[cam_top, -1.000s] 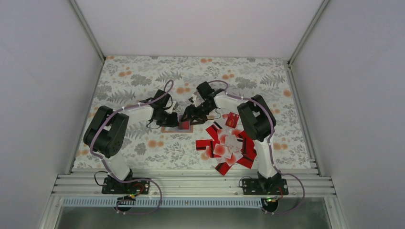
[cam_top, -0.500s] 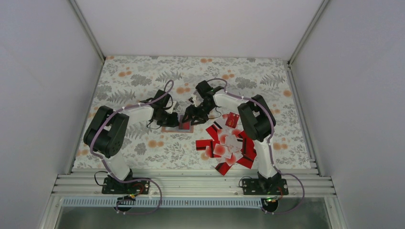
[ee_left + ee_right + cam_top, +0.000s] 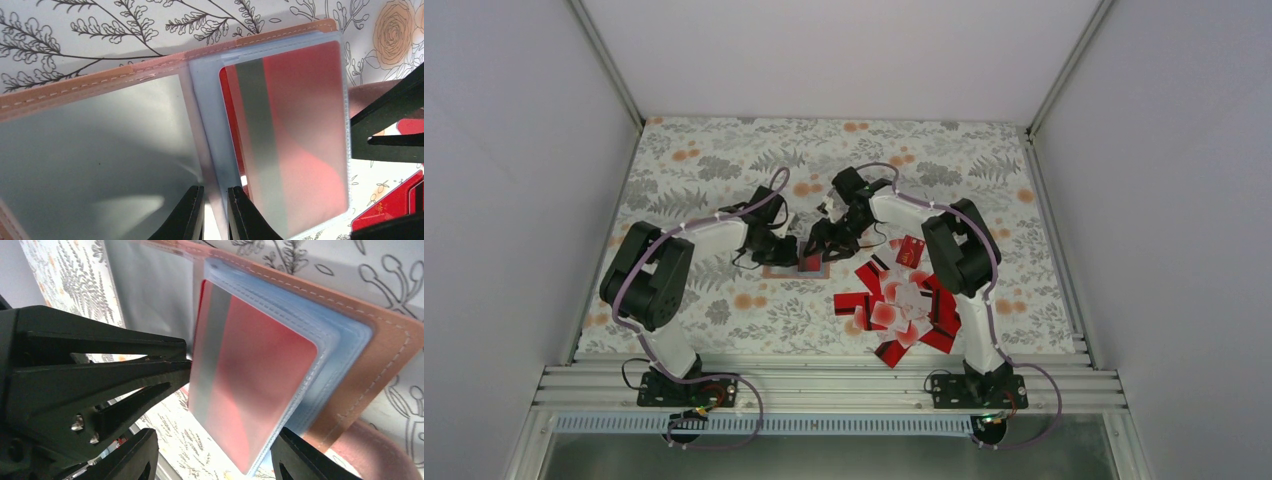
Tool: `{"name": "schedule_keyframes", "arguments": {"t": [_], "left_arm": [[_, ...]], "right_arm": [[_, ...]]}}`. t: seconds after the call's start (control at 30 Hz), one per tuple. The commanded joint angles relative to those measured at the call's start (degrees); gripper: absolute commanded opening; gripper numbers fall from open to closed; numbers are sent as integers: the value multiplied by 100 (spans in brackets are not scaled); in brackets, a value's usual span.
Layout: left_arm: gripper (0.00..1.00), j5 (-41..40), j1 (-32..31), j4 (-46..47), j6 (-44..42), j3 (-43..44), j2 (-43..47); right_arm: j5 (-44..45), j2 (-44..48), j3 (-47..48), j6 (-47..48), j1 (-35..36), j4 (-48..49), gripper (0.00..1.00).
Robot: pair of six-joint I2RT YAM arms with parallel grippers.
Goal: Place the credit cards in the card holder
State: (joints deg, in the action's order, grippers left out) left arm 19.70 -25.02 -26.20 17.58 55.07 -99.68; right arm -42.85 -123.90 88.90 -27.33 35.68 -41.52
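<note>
The tan card holder (image 3: 790, 268) lies open on the table between the two arms. It also shows in the left wrist view (image 3: 100, 82) and the right wrist view (image 3: 372, 355). A red credit card with a grey stripe sits inside a clear sleeve (image 3: 295, 135), also in the right wrist view (image 3: 250, 390). My left gripper (image 3: 216, 212) is slightly open at the holder's fold next to that card. My right gripper (image 3: 215, 460) is open, its jaws either side of the sleeves' lower edge. A pile of red and white credit cards (image 3: 904, 305) lies to the right.
A lone red card (image 3: 911, 250) lies just above the pile. The floral table cover (image 3: 724, 170) is bounded by white walls and a metal rail (image 3: 824, 385) at the near edge.
</note>
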Motion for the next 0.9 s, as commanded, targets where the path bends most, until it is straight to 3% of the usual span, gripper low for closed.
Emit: {"name": "schedule_keyframes", "arguments": {"t": [0.0,0.37,0.87], "left_arm": [[14,-239,-42,-396,-5,254,122],[14,-596,69,-991,12,574,614],[14,-613,607,-1233,61,216,1447]], "right_arm": [[-162,71,294,71,118,-64,58],[-280,20,460,83,130,-95,58],[-1164,-312,915,118,358,207,60]]}}
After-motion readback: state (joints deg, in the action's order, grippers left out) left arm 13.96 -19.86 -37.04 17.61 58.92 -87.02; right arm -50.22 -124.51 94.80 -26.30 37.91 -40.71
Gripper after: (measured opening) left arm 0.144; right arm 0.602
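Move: The sleeve with the credit card in it, the card holder's right-hand page, has its middle about 4 cm right of the left fingertips, 1 cm ahead and 1 cm lower. The holder's empty left pocket lies some 3 cm to that hand's left, level with it and 2 cm lower. From the right hand the filled sleeve's middle is roughly 1 cm ahead, 2 cm left and 2 cm below, while the nearest loose card lies about 11 cm right, 4 cm back and 3 cm lower. The right hand, one finger already at the sleeve's right edge and the fingers kept about half open, rises and swings left by about 4 cm each way, rolling some 10 degrees as that finger pushes the edge up and over towards the spine. Meanwhile the left hand, its fingers still nearly shut, comes away from the sleeve's inner edge, starting slowly and then climbing about 7 cm while drawing left over the empty pocket, out of the turning page's way. ##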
